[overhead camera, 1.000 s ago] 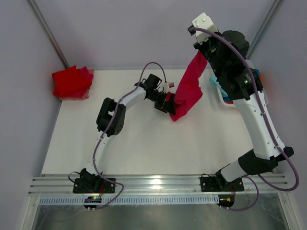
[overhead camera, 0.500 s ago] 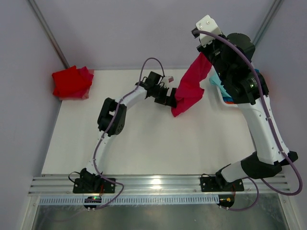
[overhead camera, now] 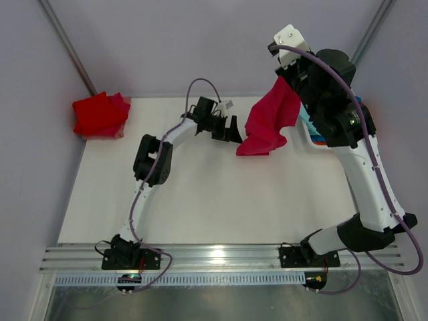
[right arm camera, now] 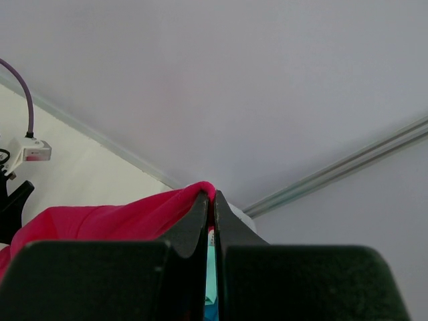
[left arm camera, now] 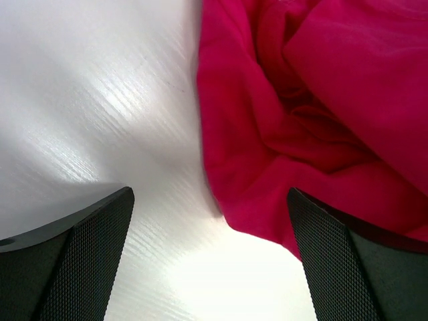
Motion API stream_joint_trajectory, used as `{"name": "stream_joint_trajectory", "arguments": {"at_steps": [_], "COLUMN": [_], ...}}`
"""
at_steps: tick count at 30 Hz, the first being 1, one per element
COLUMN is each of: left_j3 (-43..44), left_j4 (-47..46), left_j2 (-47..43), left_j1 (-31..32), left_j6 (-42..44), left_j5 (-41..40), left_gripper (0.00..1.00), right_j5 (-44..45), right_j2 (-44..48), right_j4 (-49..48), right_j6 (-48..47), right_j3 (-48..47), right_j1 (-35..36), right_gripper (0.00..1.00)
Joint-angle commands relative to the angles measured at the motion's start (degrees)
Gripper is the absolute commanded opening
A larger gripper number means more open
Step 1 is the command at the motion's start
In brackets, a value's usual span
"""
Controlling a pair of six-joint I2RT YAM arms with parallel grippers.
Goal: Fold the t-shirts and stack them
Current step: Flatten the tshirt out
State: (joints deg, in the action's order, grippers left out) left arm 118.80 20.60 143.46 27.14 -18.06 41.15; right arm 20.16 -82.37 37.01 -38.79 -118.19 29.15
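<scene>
A crimson-pink t-shirt (overhead camera: 269, 124) hangs bunched from my right gripper (overhead camera: 282, 81), which is raised high at the back right and shut on its top edge (right arm camera: 211, 196). Its lower end rests crumpled on the white table (overhead camera: 200, 194). My left gripper (overhead camera: 229, 131) stands open just left of that crumpled end, its fingers (left arm camera: 73, 261) spread wide with bare table between them and the cloth (left arm camera: 314, 120) close ahead and to the right. A red t-shirt (overhead camera: 100, 115) lies folded at the table's far left corner.
A white basket (overhead camera: 315, 137) holding mint-green and blue cloth sits at the back right, mostly hidden behind my right arm. Grey walls close in on the table at the back and both sides. A metal rail (overhead camera: 221, 257) runs along the near edge.
My left gripper has moved toward the back of the table, away from the crimson-pink t-shirt. The shirt's lower end has bunched up on the table. My right gripper has shifted slightly.
</scene>
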Motion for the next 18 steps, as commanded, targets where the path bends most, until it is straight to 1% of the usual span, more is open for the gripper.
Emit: {"name": "stream_joint_trajectory", "arguments": {"at_steps": [1,2,3,4,7,10,12,18], "left_j3": [-3.6,-4.4,-6.4,-7.3,-10.3,-14.1,-15.8,-15.5], "left_j4": [2.5,3.9,4.4,5.2,7.0,5.4,3.9,1.6], "left_j2": [-3.4,-5.3,-9.2,-11.1,-17.1,-21.1,-22.3,-22.6], "left_j1": [-0.2,-0.2,-0.2,-0.1,-0.1,0.1,0.7,2.5], "left_j6": [3.0,4.4,5.8,8.5,10.6,9.5,8.2,3.8], "left_j5": [1.5,0.8,0.6,0.3,0.4,2.4,3.0,6.3], "left_gripper": [0.99,0.99,0.99,0.99,0.99,0.99,0.99,0.99], "right_j5": [0.8,1.4,2.0,2.2,2.1,0.9,0.6,0.4], "right_j2": [1.0,0.4,0.1,-0.2,-1.6,-3.1,-4.2,-5.6], "right_j4": [-2.4,-2.9,-3.3,-3.7,-4.8,-4.8,-4.8,-4.5], "right_j6": [0.6,0.5,0.1,-0.1,-0.1,0.8,1.5,2.0], "right_j3": [1.1,1.3,1.5,2.1,2.2,1.6,0.9,0.7], "right_j1": [0.2,0.2,0.2,0.2,0.2,0.3,0.3,0.9], "right_gripper": [0.03,0.03,0.03,0.03,0.03,0.03,0.03,0.03]}}
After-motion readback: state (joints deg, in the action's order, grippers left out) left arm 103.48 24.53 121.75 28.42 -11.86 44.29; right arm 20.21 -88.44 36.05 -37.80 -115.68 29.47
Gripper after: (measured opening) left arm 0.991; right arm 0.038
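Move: At the left hand's right, the lower end of the crimson t-shirt hangs down to the table, its middle about 8 cm off, 2 cm back and 4 cm lower. The right hand already pinches the shirt's top high overhead; from it that lower end is some 50 cm down, 7 cm ahead and 6 cm left. The basket stands about 17 cm ahead and 19 cm right of the right hand, 47 cm below, the teal t-shirt inside roughly 14 cm ahead and 14 cm right. Backing off level and slightly left beside the hanging t-shirt, then climbing steeply, the left hand ends some 10 cm higher and 7 cm nearer its base, fingers wide open and empty. Meanwhile the right hand keeps its pinch and lowers the shirt about 5 cm while going forward and left, away from over the basket's side, its fingers tipping slightly down. ##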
